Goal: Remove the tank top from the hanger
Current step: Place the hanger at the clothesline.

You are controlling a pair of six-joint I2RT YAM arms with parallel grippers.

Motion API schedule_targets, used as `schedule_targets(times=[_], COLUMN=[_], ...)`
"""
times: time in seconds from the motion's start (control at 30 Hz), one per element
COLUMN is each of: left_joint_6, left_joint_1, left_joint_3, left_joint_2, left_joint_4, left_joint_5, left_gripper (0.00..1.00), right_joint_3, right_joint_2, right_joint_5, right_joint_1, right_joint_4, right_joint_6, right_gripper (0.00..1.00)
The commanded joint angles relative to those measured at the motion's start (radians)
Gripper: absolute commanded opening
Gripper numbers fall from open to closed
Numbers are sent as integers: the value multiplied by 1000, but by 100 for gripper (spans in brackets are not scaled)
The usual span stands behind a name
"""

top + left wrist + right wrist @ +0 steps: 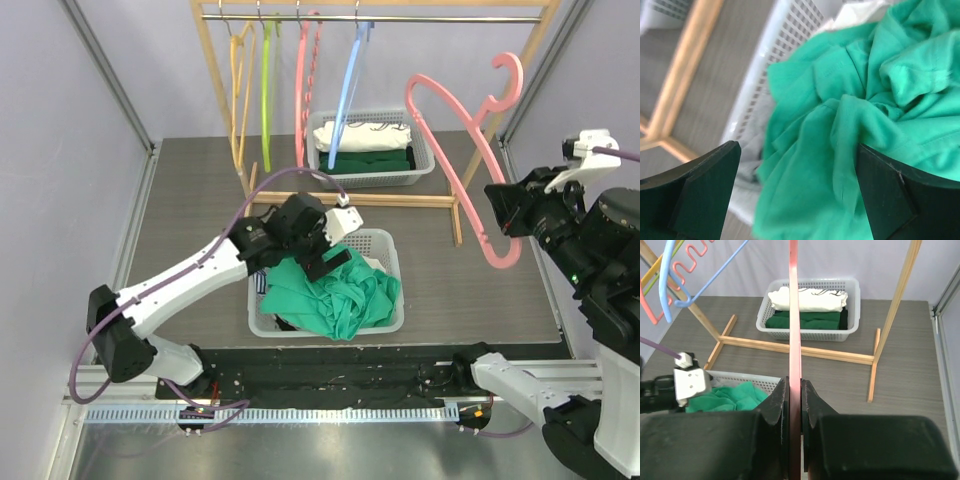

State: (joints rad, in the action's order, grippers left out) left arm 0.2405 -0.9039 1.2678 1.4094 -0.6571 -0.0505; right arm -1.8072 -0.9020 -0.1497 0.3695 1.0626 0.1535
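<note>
The green tank top (335,295) lies crumpled in the near white basket (378,237), off the hanger. My left gripper (333,252) hovers just above it, open. In the left wrist view the tank top (850,125) fills the gap between the spread black fingers (705,190) without touching them. The bare pink hanger (470,150) is up in the air at the right. My right gripper (505,225) is shut on one of its shoulder arms. From the right wrist, the hanger (794,315) runs straight up from the pinched jaws of that gripper (795,390).
A wooden clothes rack (380,15) stands at the back with orange, green, pink and blue hangers (350,80) on its rail. Under it sits a second white basket (425,160) holding folded white and dark green clothes. The rack's foot bar (400,200) lies just beyond the near basket.
</note>
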Motion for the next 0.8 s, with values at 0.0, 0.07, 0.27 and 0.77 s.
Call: schedule_targets(times=[0.0, 0.07, 0.27, 0.77], left_joint_6=[-15, -23, -1, -21], left_joint_1=[-3, -4, -7, -6], left_joint_3=[250, 367, 694, 926], left_joint_2=[-18, -20, -10, -64], left_joint_4=[-241, -320, -519, -667], left_joint_5=[-31, -14, 93, -2], left_gripper=[100, 100, 100, 100], right_joint_3=[-118, -194, -343, -601], right_joint_2=[-89, -150, -270, -561], right_joint_5=[-21, -36, -54, -59], right_joint_1=[5, 5, 5, 5], right_joint_4=[-70, -52, -30, -75], right_joint_6=[-45, -55, -68, -108], right_gripper=[1, 1, 1, 1])
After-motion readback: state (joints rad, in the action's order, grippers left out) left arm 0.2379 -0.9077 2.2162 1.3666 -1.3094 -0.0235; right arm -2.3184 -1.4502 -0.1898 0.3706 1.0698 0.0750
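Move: The right hand already holds the pink hanger; the free stretch of clothesline rod lies about 28 cm ahead of it, 6 cm to its left and 8 cm higher. The blue hanger hangs some 26 cm ahead, 20 cm left and 5 cm lower, and the rack's right post stands about 28 cm ahead and 9 cm to the right, its middle 20 cm lower. From the left hand, over the basket, that stretch is roughly 22 cm ahead, 20 cm right and 36 cm up. The right arm carries the pink hanger some 13 cm forward towards the clothesline, right of the blue hanger, easing about 4 cm left and climbing 5 cm before sinking slightly, its fingers keeping their closed grip and the hand barely turning. Meanwhile the left hand, empty and still wide open, goes almost straight up by about 26 cm away from the green tank top in the basket, tilting some 20 degrees and drifting back and to its left in the later part. ##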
